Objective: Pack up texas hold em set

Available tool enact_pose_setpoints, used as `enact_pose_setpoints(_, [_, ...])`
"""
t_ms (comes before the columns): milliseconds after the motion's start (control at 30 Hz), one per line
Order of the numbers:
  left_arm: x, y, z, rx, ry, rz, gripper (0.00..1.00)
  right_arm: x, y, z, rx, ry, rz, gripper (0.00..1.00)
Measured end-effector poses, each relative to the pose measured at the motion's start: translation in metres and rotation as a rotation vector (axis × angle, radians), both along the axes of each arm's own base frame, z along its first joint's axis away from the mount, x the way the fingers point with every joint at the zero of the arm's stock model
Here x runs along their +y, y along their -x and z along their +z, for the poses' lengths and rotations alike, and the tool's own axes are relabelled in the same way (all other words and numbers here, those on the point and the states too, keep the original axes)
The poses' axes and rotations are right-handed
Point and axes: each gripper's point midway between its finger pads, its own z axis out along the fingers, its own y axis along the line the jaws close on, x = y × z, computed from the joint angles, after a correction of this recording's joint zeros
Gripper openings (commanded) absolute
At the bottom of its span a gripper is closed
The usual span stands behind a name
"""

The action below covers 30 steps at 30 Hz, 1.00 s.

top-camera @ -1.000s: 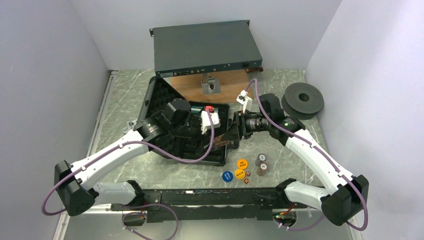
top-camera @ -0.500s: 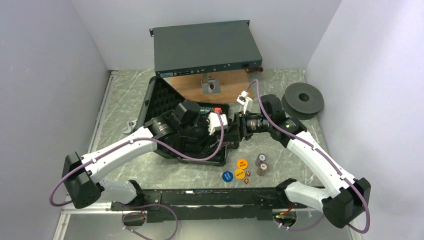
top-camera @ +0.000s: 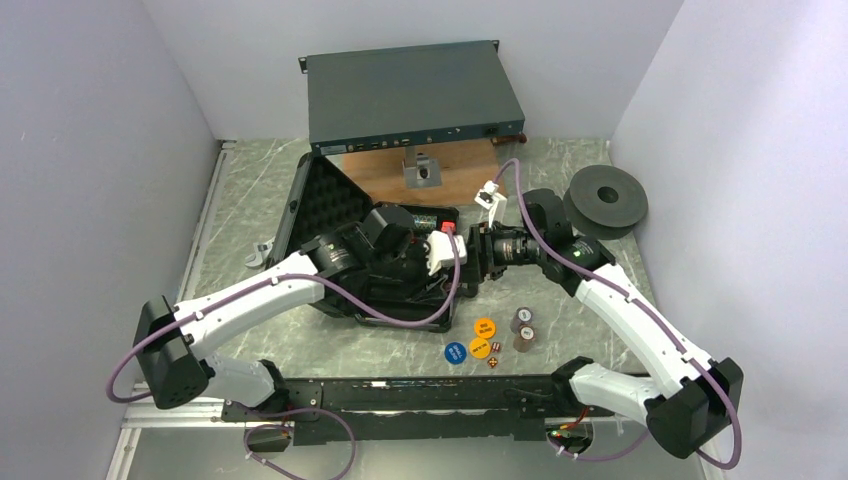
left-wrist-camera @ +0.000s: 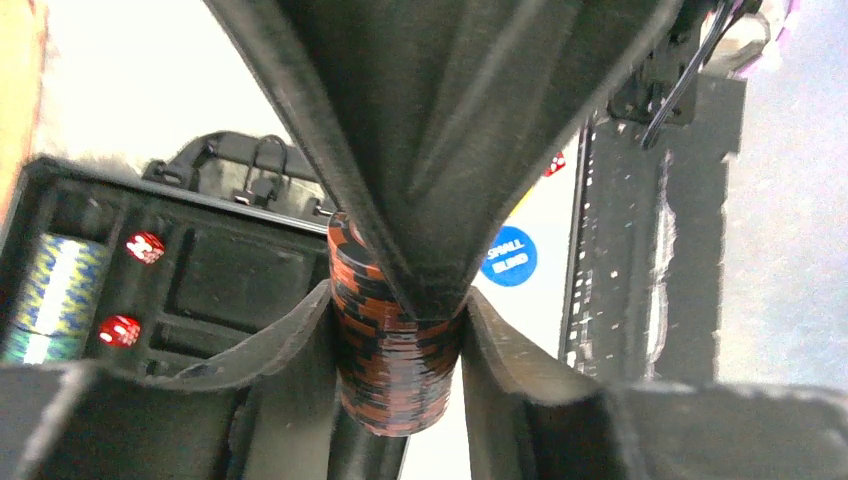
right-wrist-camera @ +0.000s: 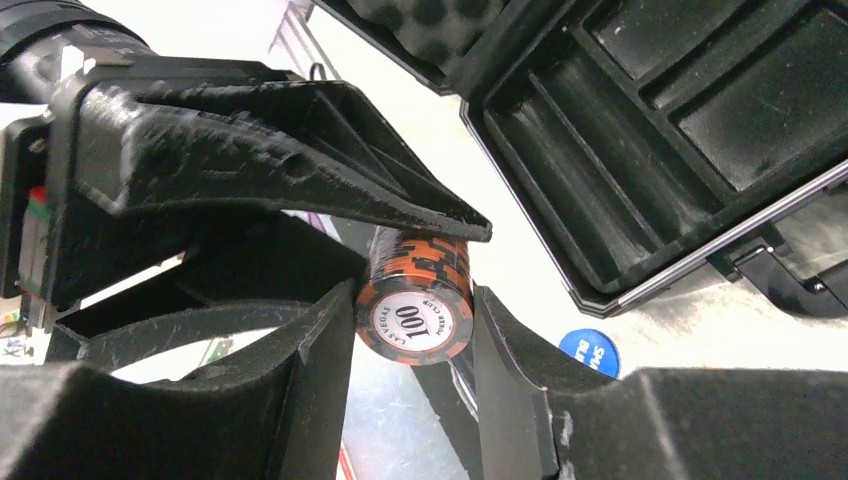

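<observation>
An orange-and-black chip stack (left-wrist-camera: 395, 360) (right-wrist-camera: 420, 318), its end marked 100, hangs over the right edge of the open black case (top-camera: 325, 200). Both grippers have it. My right gripper (right-wrist-camera: 412, 300) (top-camera: 464, 262) is shut on its end, and my left gripper (left-wrist-camera: 397, 300) (top-camera: 454, 272) is shut on its sides from the other direction. In the left wrist view, two red dice (left-wrist-camera: 145, 247) and a pale chip stack (left-wrist-camera: 55, 295) lie in the case (left-wrist-camera: 230, 270). On the table sit a blue disc (top-camera: 455, 352), an orange disc (top-camera: 485, 327), a yellow disc (top-camera: 479, 347), two chip stacks (top-camera: 521, 320) and tiny dice (top-camera: 494, 348).
A large grey-blue rack unit (top-camera: 410, 95) stands at the back on a wooden board (top-camera: 460, 180). A dark grey spool (top-camera: 605, 200) lies at the right. A black rail (top-camera: 400, 393) runs along the near edge. Walls close in on both sides.
My left arm swung right toward the right gripper and its jaws closed onto the chip stack the right gripper holds. The right arm has hardly moved.
</observation>
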Motion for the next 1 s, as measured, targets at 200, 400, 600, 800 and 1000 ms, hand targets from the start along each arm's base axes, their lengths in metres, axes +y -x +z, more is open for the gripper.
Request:
enact_pose_setpoints(200, [-0.002,0.000,0.000,0.010,-0.021,-0.004,0.00,-0.002,0.000,0.001,-0.015,-0.001,-0.012,0.55])
enact_pose_setpoints(400, [0.008,-0.003,-0.010,0.017,-0.081,0.033,0.00,-0.003,0.004,0.008,-0.041,-0.015,-0.011,0.80])
enact_pose_setpoints(600, [0.021,-0.014,-0.018,-0.027,-0.147,0.080,0.00,-0.015,-0.010,0.005,-0.098,0.046,-0.118,0.89])
enact_pose_setpoints(800, [0.031,-0.025,-0.022,-0.097,-0.189,0.111,0.00,-0.037,-0.030,-0.003,-0.134,0.160,-0.283,0.89])
enact_pose_setpoints(1000, [0.043,-0.051,-0.035,-0.249,-0.219,0.188,0.00,-0.048,-0.035,0.001,-0.173,0.178,-0.344,0.89])
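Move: Above the open case, the left hand already grips the orange chip stack. The tray's middle lies about 10 cm ahead of this hand, 6 cm left and 20 cm below; the tray's two red dice are roughly 17 cm ahead and 3 cm left, the blue button some 6 cm back and 4 cm right. The stack's middle is still in the right hand's fingers, about 1 cm left; from that hand the remaining chip stacks stand about level, 14 cm right and 22 cm lower. Holding nearly still with the orange stack pinched, the left hand waits for the right fingers to open wide and let go, then carries the stack forward, left and down towards the tray's middle, about 7 cm in all, its fingers swinging forward and tipping down some 20 degrees. The right hand backs off to its right and forward, about 6 cm, turning clockwise about 20 degrees. ##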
